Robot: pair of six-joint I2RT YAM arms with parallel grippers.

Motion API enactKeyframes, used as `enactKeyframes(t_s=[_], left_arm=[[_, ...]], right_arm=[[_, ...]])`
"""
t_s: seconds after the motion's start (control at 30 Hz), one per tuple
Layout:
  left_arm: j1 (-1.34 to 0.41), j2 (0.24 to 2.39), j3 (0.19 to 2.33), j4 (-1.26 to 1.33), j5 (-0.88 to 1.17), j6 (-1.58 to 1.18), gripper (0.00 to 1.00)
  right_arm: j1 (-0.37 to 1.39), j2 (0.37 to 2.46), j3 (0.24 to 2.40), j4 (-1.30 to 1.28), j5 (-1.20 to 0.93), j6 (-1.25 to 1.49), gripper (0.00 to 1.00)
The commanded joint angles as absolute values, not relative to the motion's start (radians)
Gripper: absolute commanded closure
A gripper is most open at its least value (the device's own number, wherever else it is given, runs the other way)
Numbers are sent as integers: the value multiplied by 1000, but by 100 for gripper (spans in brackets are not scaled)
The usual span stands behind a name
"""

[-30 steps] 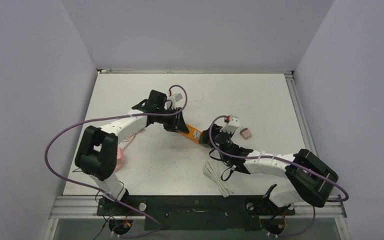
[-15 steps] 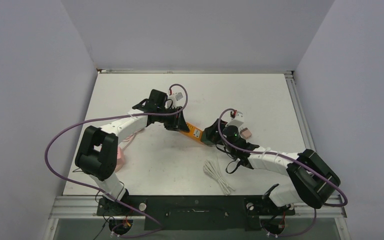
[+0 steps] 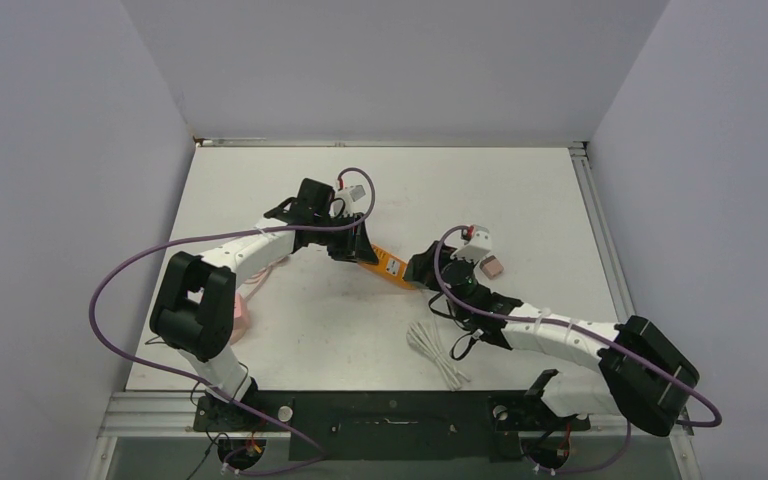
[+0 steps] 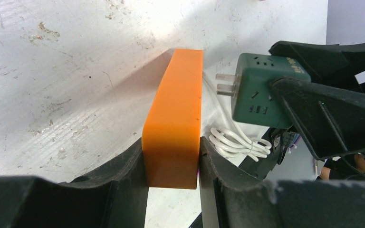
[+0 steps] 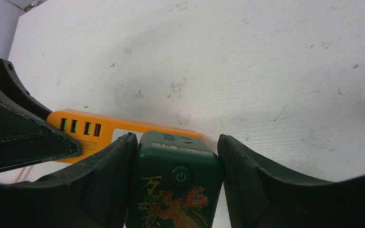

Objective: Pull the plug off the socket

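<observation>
The orange socket strip (image 3: pixel 387 267) is held up off the table, and my left gripper (image 3: pixel 358 250) is shut on its left end (image 4: pixel 173 118), a finger pressed on each long side. The plug is a dark green cube (image 5: pixel 173 190) with a power button and a dragon print. My right gripper (image 5: pixel 176 142) is shut on the plug. In the left wrist view the plug (image 4: pixel 261 90) hangs beside the strip's far end, and its metal prongs (image 4: pixel 224 83) are bare and clear of the socket. From above, the right gripper (image 3: pixel 425 270) hides the plug.
A bundled white cable (image 3: pixel 435 352) lies near the right arm, in front of the strip. A small pink block (image 3: pixel 493 266) sits just right of the right wrist. A pink object (image 3: pixel 241 316) lies by the left arm's base.
The right arm's elbow and shoulder have swung to the right, and its wrist has turned slightly at the strip's end. The left arm and the strip have stayed put.
</observation>
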State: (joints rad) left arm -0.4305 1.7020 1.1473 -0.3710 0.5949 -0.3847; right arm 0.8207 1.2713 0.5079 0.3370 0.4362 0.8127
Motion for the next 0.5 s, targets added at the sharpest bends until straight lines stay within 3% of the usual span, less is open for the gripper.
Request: enactKeyframes(t_s=[0.0, 0.2, 0.47], left_arm=[[-405, 1723, 1155, -425, 398, -334, 100], [-390, 1737, 1156, -341, 447, -386, 100], [-333, 1835, 1273, -217, 481, -485, 100]], right_arm=[[811, 1202, 546, 332, 528, 766, 95], [615, 1136, 504, 297, 410, 759, 95], [249, 1148, 389, 390, 53, 741, 95]])
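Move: The brown plug lies about 17 cm to the right of the right hand, some 5 cm farther out and 8 cm lower. The right hand already holds the green adapter, its prongs clear of the power strip, whose middle is about 7 cm to its left and 2 cm lower. The white cable bundle is about 15 cm back and 3 cm right. From the left hand, which grips the strip's far end, the green adapter is about 10 cm right and 3 cm back. Keeping its pinch on the already freed green adapter, the right hand sweeps right, away from the power strip and towards the brown plug, some 13 cm and gathering speed, while reaching about 5 cm forward. It rises about 2 cm, sinks back again, and swings some 15 degrees clockwise. The left hand keeps hold of the strip and late on eases about 2 cm forward. ##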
